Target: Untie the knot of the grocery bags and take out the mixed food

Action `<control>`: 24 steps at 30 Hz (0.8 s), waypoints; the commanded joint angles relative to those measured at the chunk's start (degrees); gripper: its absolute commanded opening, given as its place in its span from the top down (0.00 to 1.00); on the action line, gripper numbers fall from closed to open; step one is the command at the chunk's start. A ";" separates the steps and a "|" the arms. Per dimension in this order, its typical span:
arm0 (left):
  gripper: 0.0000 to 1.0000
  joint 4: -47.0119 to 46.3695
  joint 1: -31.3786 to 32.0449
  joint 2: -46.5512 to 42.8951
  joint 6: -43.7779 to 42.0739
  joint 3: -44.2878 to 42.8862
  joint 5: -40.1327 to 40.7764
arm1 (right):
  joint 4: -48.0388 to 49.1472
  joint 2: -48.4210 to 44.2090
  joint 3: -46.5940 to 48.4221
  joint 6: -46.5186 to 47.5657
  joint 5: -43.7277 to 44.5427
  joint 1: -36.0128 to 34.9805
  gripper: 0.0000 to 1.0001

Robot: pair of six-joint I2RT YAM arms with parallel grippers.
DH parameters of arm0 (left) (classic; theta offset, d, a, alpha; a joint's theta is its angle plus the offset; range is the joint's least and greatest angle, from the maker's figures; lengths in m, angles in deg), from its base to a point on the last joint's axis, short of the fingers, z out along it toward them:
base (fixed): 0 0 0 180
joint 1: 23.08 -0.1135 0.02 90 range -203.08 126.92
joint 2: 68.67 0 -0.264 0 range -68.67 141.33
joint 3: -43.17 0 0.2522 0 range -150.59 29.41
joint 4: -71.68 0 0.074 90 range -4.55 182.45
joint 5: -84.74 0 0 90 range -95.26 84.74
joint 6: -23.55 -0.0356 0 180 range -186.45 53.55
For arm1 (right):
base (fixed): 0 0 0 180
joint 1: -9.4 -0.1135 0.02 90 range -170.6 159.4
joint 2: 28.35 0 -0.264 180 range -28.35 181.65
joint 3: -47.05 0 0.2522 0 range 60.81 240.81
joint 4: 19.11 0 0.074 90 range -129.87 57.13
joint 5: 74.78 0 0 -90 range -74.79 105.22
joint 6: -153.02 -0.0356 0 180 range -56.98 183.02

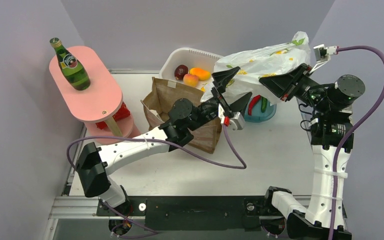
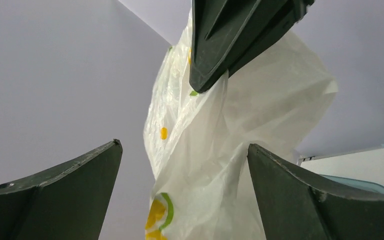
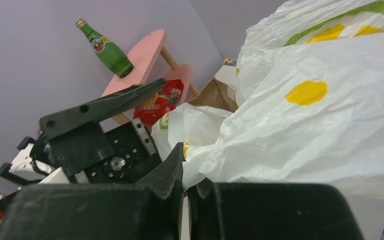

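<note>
The grocery bag point(image 1: 260, 60), thin white plastic with yellow marks, hangs lifted above the back of the table. My right gripper point(image 1: 276, 84) is shut on a fold of the bag point(image 3: 305, 115), its jaws point(image 3: 189, 170) pinching the plastic. My left gripper point(image 1: 235, 90) stands open at the bag's left end, with plastic point(image 2: 205, 165) hanging between its spread fingers point(image 2: 320, 200), touching neither. The knot is hidden in the folds. Of the mixed food, a green bottle point(image 1: 72, 67) stands on a pink stand, and a red pepper point(image 1: 252, 104) and a green one point(image 1: 264, 104) lie in a blue bowl point(image 1: 270, 116).
A brown paper bag point(image 1: 180, 100) stands under the left arm. Behind it, a white basin point(image 1: 180, 56) holds a peach-coloured fruit point(image 1: 190, 79), an orange one and a dark red one. The pink stand point(image 1: 100, 95) fills the left, with red packets beneath.
</note>
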 commanded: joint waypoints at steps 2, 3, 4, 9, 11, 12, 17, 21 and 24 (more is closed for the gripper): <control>0.03 1.53 -2.85 5.43 3.92 -8.63 2.89 | -3.41 -1.12 1.05 5.89 -4.74 -4.21 1.00; 0.03 1.13 -3.35 6.00 4.24 -9.44 3.20 | -4.08 -1.14 0.65 6.51 -5.02 -4.74 1.00; 0.03 0.61 -3.50 6.78 4.61 -10.46 3.15 | -4.75 -1.26 0.51 6.70 -5.43 -4.88 1.00; 0.18 5.54 -5.24 5.78 5.46 -9.68 -4.59 | -5.13 0.14 2.81 7.73 -6.10 -5.25 1.00; 0.44 9.86 -6.77 4.19 9.18 -9.47 -8.47 | -4.99 1.07 5.02 8.78 -5.74 -4.61 0.97; 0.63 10.77 -7.93 3.01 13.84 -9.24 -9.24 | -4.89 1.37 7.07 9.07 -4.89 -3.98 0.88; 1.00 14.52 -11.41 -0.48 32.16 -11.64 -10.53 | 3.07 0.85 11.22 8.93 3.46 4.54 0.30; 1.00 20.69 -12.96 -0.45 44.95 -17.19 -13.65 | 3.48 -1.00 10.14 16.58 8.61 4.55 0.15; 1.00 19.78 -13.91 -0.40 52.19 -18.61 -20.43 | -0.29 -1.37 8.30 28.92 10.72 -0.53 0.13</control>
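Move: The loose edge of the grocery bag that the left hand goes for lies about 5 cm ahead of the left hand, 2 cm to its right and 4 cm below. Far below the left hand, by some 40 cm, stand the teal box (35 cm ahead, 17 cm right) and the white bin (35 cm ahead, 12 cm left). The right hand still grips the bag, and that same loose edge is roughly 6 cm ahead of it, 6 cm left and 4 cm lower. Forward about 5 cm and down nearly 4, the open left hand reaches onto the bag's loose edge and shuts on the plastic, then lifts about 4 cm, drifting left as the wrist turns some 30 degrees. The right hand first eases left and back with the bag, then opens, lets go, and pulls off rightward and up. ##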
